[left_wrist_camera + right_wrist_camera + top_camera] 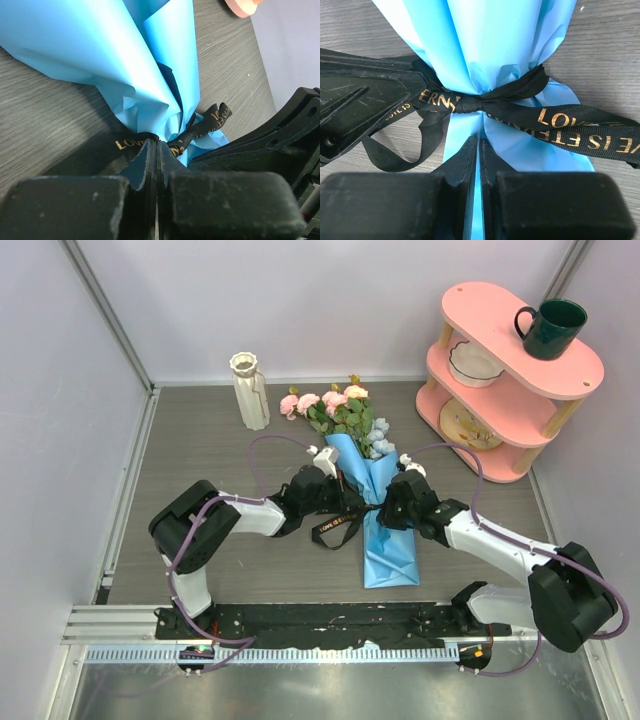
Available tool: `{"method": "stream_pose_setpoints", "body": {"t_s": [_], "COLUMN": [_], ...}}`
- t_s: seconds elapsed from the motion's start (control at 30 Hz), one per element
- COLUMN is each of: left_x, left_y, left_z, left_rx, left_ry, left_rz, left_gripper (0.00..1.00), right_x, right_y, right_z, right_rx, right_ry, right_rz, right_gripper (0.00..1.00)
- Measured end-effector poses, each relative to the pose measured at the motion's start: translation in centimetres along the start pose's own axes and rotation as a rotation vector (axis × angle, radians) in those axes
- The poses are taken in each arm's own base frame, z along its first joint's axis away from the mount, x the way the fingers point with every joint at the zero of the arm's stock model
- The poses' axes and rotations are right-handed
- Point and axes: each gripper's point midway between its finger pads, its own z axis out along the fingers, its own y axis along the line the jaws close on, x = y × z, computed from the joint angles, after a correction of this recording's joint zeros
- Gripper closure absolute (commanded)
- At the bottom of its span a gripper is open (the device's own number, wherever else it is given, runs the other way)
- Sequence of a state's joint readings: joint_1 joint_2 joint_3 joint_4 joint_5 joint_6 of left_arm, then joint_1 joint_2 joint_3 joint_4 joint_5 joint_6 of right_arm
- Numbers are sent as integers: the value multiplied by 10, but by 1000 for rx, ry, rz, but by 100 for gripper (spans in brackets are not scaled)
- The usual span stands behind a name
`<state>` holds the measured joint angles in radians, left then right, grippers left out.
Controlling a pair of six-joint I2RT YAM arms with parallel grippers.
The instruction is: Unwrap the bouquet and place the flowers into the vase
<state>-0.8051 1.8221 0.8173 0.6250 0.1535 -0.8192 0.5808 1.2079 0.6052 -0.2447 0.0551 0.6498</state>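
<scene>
The bouquet lies on the table with its flowers (335,408) pointing away from me and its blue paper wrap (385,540) running toward the front edge. A black gold-lettered ribbon (560,120) is tied round the wrap's waist, one tail trailing left (335,528). From the left, my left gripper (352,502) meets the knot and is shut on a ribbon tail (132,142). My right gripper (479,137) is on the other side, just below the knot, shut on a fold of the blue wrap (520,150). The cream ribbed vase (250,390) stands upright at the back left, apart from both arms.
A pink three-tier shelf (520,350) stands at the back right. It carries a dark green mug (550,328) on top, a white bowl (474,362) on the middle tier and a plate (465,425) below. Pale walls enclose the table on three sides.
</scene>
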Motion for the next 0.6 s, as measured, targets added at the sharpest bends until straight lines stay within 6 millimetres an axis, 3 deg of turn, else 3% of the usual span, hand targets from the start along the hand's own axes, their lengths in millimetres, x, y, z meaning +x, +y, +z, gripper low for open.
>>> {"method": "stream_pose_setpoints", "body": {"t_s": [0.3, 0.47, 0.6], "left_x": [2, -13, -29], "left_y": [-11, -28, -31], "left_z": [-12, -22, -40], "left_rx": [9, 1, -50], "left_ry": [-73, -154, -242], "left_rz": [130, 243, 324], "left_gripper": [100, 100, 100], "right_x": [0, 0, 1], "right_y": [-7, -12, -15], "right_z": [7, 11, 12], "right_rx": [38, 63, 72], "right_ry": [-14, -34, -45], "right_rz": [24, 55, 72], "right_gripper": [89, 89, 89]}}
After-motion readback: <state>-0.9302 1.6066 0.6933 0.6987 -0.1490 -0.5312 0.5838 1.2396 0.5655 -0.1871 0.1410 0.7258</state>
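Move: The left fingers, already shut on a black ribbon end, have the bow's knot about 3 cm to their right, level ahead and roughly 1 cm lower. The ribbon tail lies some 7 cm left and 5 cm back of them, and the pink roses about 25 cm ahead and 9 cm left. From the right hand, pinching the blue wrapper below the knot, the knot is about 3 cm ahead and 2 cm left, at about the same height. Keeping its pinch on the ribbon end, the left hand eases back a little over 1 cm, then lifts about 5 cm and lastly swings a little left, drawing the ribbon up and away from the knot while the wrist tips the fingers up some 20 degrees, nearly level. The right hand keeps its grip on the blue wrapper under the knot, sinking about 1.5 cm and drifting a centimetre to the right, with a slight clockwise turn. ##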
